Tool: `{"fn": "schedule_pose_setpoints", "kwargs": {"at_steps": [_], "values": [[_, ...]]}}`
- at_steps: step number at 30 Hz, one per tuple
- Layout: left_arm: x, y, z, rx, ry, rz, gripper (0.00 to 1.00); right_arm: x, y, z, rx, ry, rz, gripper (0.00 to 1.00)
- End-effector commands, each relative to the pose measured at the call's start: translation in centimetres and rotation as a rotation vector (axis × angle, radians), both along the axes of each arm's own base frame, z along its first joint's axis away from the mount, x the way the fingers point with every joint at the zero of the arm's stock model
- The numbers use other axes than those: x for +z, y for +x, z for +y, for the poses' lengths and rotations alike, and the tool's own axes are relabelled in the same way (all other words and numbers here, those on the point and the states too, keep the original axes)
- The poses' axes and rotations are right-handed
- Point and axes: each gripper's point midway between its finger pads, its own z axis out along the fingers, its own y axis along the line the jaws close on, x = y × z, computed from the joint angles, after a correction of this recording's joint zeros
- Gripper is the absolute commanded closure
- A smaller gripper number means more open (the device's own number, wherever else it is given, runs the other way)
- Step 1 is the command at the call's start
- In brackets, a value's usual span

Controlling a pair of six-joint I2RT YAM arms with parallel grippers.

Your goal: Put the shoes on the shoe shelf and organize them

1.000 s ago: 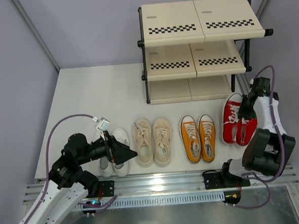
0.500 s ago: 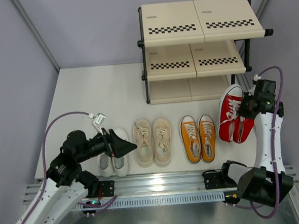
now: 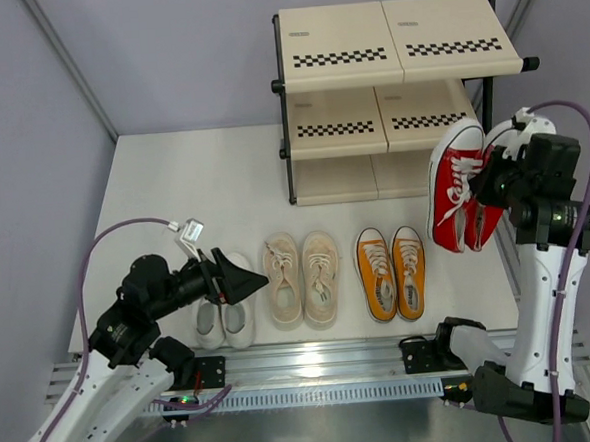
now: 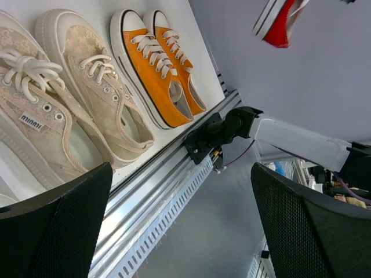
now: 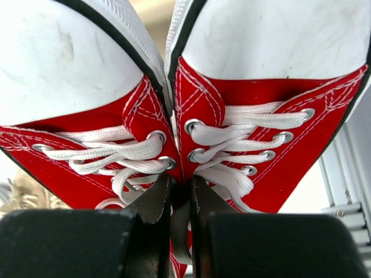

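My right gripper (image 3: 489, 183) is shut on the red shoes (image 3: 457, 187), pinching both inner sides together (image 5: 180, 183); the pair hangs in the air, toes up, right in front of the shoe shelf's (image 3: 396, 75) lower tiers. On the table stand three more pairs in a row: white shoes (image 3: 230, 307), cream-beige shoes (image 3: 302, 278) and orange shoes (image 3: 392, 271). My left gripper (image 3: 254, 283) hovers open over the white pair; its wrist view shows the beige pair (image 4: 69, 98) and the orange pair (image 4: 156, 66). The shelf tiers carry nothing.
A metal rail (image 3: 314, 365) runs along the table's near edge. Grey walls close in on both sides, and a slanted frame tube (image 3: 65, 65) stands at the back left.
My right arm has lifted the red pair off the table and raised it up toward the shelf. My left gripper has crept slightly toward the back.
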Motion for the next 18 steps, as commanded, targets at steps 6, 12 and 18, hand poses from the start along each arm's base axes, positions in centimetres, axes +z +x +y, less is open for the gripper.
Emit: {"fn": "schedule_pose_setpoints", "kwargs": {"at_steps": [6,12,18], "values": [[2.9,0.9,-0.4,0.014,-0.031,-0.061,0.0,21.8,3.4,1.1,0.082,-0.083,-0.587,0.96],[2.7,1.1,0.3,0.052,-0.016,-0.066,0.0,28.2,8.0,1.5,0.14,-0.021,-0.732,0.96],[2.7,1.0,1.3,0.1,-0.018,-0.077,0.0,30.8,12.1,2.9,0.243,-0.008,-0.826,0.96]]}}
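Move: The right hand already holds the red sneakers. The middle of the top board's right half lies about 25 cm ahead of it, 3 cm left and 8 cm higher. The middle board's right half is just as far ahead and left, but some 11 cm lower than the hand; the orange sneakers stand about 5 cm back, 15 cm left and 27 cm below. From the left hand that top-board spot is roughly 38 cm ahead, 45 cm right and 14 cm up. Keeping the two red sneakers pinched together by their adjoining inner sides, the right hand lifts them quickly, some 22 cm, towards the shelf's top board, going nearly straight up at first and then swinging about 13 cm forward as the climb eases off. On the way the wrist tips up about 30 degrees, until the fingers point almost level. ##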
